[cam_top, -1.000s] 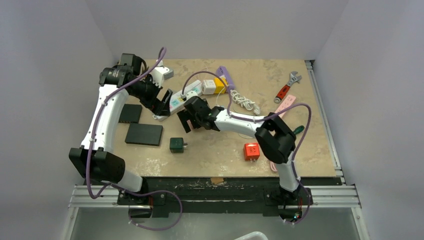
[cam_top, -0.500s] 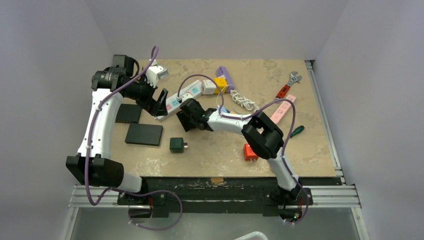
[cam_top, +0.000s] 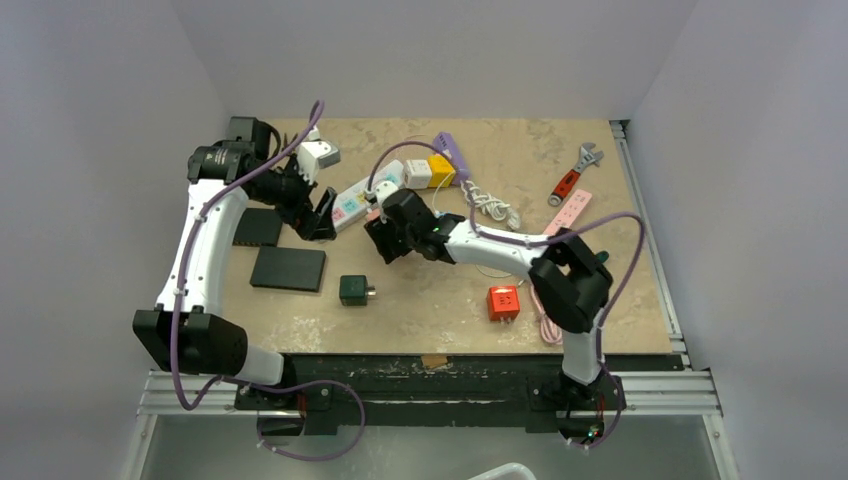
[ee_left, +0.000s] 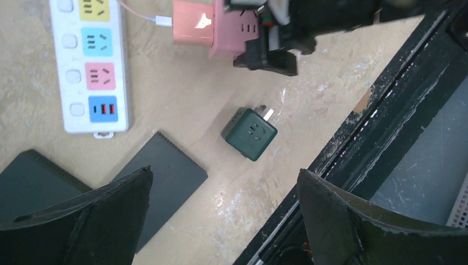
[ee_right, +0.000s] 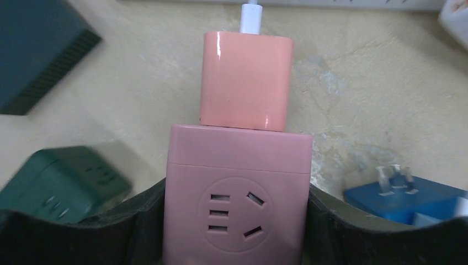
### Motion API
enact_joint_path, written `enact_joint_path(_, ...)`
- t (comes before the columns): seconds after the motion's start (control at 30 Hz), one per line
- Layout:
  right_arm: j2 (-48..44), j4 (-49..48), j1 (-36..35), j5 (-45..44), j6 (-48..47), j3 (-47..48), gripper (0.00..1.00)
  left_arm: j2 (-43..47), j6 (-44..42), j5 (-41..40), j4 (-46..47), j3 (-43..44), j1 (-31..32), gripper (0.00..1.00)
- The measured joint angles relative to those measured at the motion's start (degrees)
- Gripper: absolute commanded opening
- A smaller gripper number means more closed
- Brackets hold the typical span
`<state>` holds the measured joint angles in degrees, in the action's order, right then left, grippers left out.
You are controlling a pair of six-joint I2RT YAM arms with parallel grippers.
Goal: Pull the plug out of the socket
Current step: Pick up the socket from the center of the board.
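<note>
A pink cube socket [ee_right: 237, 199] sits between my right gripper's [ee_right: 237, 226] black fingers [ee_right: 138, 226], which press on both its sides. A salmon-pink plug [ee_right: 245, 80] with a white cable end sticks out of the socket's far face. In the left wrist view the same plug [ee_left: 193, 22] and socket [ee_left: 234, 36] lie at the top, in the right gripper [ee_left: 276, 47]. My left gripper [ee_left: 226, 221] hangs wide open above the table, holding nothing, left of the right gripper [cam_top: 385, 235] in the top view.
A white power strip [ee_left: 91, 61] lies by the left gripper [cam_top: 318, 215]. A green cube adapter [cam_top: 353, 290], two dark flat boxes [cam_top: 288, 268], a red cube [cam_top: 503, 302], a blue plug [ee_right: 408, 199], a wrench [cam_top: 572, 175] and a pink strip [cam_top: 567, 212] lie around.
My right gripper has closed from open onto the pink socket and shifted a little to the right, away from the power strip. The left arm has moved only slightly.
</note>
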<state>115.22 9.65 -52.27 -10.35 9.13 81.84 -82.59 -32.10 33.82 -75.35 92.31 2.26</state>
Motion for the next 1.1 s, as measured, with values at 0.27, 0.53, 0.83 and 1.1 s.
enact_joint_path(0.27, -23.2, -4.3, 2.4, 16.5, -7.2, -10.9, 0.00, 4.8, -16.3, 10.2, -0.8, -9.3, 0.0, 1.00)
enact_joint_path(0.53, -35.3, -4.3, 2.0, 29.7, -11.8, -22.4, 0.00, 15.1, -33.9, 18.9, -4.7, -12.5, 1.0, 1.00)
enact_joint_path(0.83, -38.7, 0.9, 2.0, 40.9, -11.7, -23.8, 0.00, 26.8, -43.4, 17.9, 0.9, -21.8, 8.9, 1.00)
enact_joint_path(1.1, -37.6, 5.7, 2.1, 47.5, -8.6, -20.9, 0.00, 43.9, -50.8, 13.8, 16.9, -35.6, 14.4, 1.00)
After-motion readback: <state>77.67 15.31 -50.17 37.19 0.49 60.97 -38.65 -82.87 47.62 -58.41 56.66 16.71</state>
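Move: From the open left gripper, the plug in the pink socket is about 11 cm ahead, 10 right and 18 below; the green socket lies 3 back, 8 right, 22 below; the power strip 18 ahead, 9 right, 23 below. The right gripper already grips the pink socket; its meeting spot lies 18 back, 4 right and 14 up. From it the green socket is 10 back, 7 left, 4 below. Keep the right grip on the pink socket: raise it steeply about 14 cm, then draw it back some 18 cm, swinging the fingers counter-clockwise and levelling them until the plug faces left. Meanwhile bring the open left gripper back and somewhat right towards the plug, rolling its jaws about 80 degrees and tipping the fingers up; stop short of it. ##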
